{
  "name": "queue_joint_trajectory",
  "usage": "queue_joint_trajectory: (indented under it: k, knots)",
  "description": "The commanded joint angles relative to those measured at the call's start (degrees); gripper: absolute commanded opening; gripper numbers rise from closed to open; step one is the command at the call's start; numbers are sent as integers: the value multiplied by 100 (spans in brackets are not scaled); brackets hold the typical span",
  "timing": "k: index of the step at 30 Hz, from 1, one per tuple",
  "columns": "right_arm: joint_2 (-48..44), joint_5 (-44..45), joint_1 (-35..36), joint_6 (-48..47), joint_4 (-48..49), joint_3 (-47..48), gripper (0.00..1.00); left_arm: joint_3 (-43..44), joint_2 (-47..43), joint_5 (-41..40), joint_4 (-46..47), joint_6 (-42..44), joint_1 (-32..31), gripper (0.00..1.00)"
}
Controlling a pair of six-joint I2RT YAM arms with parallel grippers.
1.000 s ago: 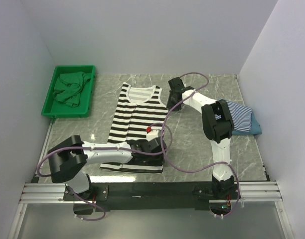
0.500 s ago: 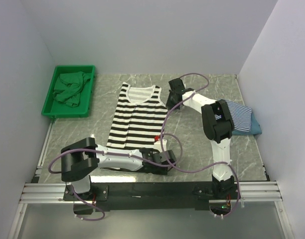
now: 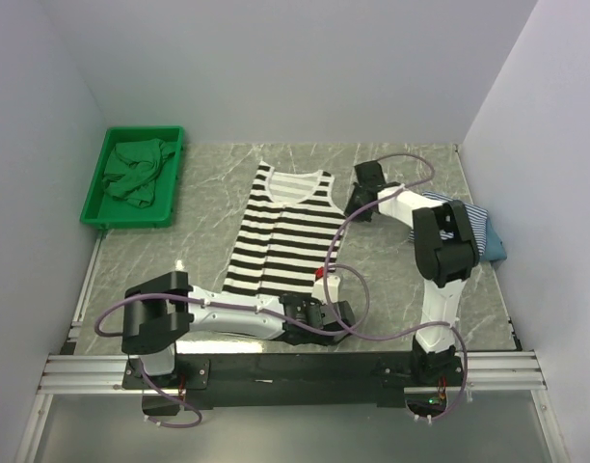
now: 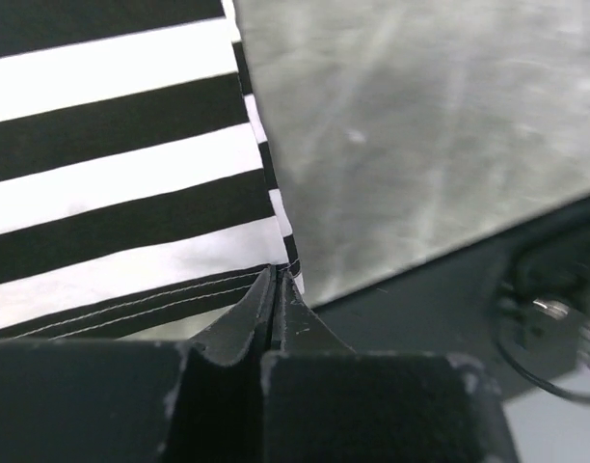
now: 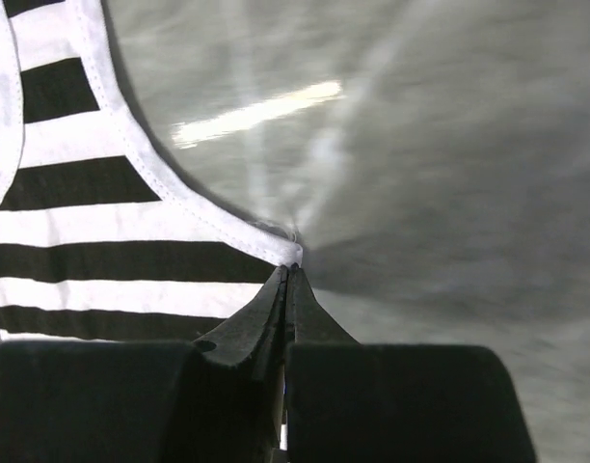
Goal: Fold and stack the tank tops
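The wide black-and-white striped tank top (image 3: 281, 236) lies flat mid-table, slightly slanted. My left gripper (image 3: 310, 299) is shut on its near right hem corner; in the left wrist view the jaws (image 4: 276, 278) pinch the stitched hem of the top (image 4: 121, 183). My right gripper (image 3: 349, 206) is shut on the white-bound edge at the top's right armhole, and the right wrist view shows its tips (image 5: 293, 266) closed on that binding of the top (image 5: 121, 246). A folded thin-striped tank top (image 3: 466, 220) rests on a teal-blue one (image 3: 495, 250) at the right, partly behind the right arm.
A green tray (image 3: 97, 198) with a crumpled green cloth (image 3: 134, 172) sits at the far left. The table's near edge and a black rail (image 4: 449, 289) run just beside the left gripper. White walls enclose the table on three sides.
Both grippers closed on the black-and-white top. Both arms then moved right, dragging the top rightward so it now lies slanted.
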Motion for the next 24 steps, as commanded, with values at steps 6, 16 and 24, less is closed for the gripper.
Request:
queue_joint_trajectory:
  k: [6, 16, 24]
  knots:
    - [-621, 179, -169, -133, -313, -325, 0, -605, -1145, -156, 843, -173, -20, 1]
    - [-578, 302, 244, 175, -532, 263, 0, -2206, -2999, -842, 149, -1808, 384, 1]
    - [-279, 671, 701, 500, -743, 1159, 0, -2734, -3756, -913, -711, -2564, 393, 1]
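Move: The left hand, some 2 cm above the table, pinches the striped tank top's near right hem corner; the inner fold edge's hem end lies about 19 cm to its left, level with it, and the left hem corner about 27 cm left. From the right hand, low at the armhole point, the inner fold edge's upper part is about 19 cm left, level; the neckline bottom 16 cm left, 4 cm ahead; the right strap 6 cm left, 12 cm ahead. Up first, by about 5 cm, the left hand lifts the hem corner, then sweeps it roughly 12 cm leftward over the tank top, turning counter-clockwise. The right hand keeps its pinch on the armhole point, pulling a little farther right and back along the table before coming left and rising towards the inner fold edge. Both grippers stay shut. ##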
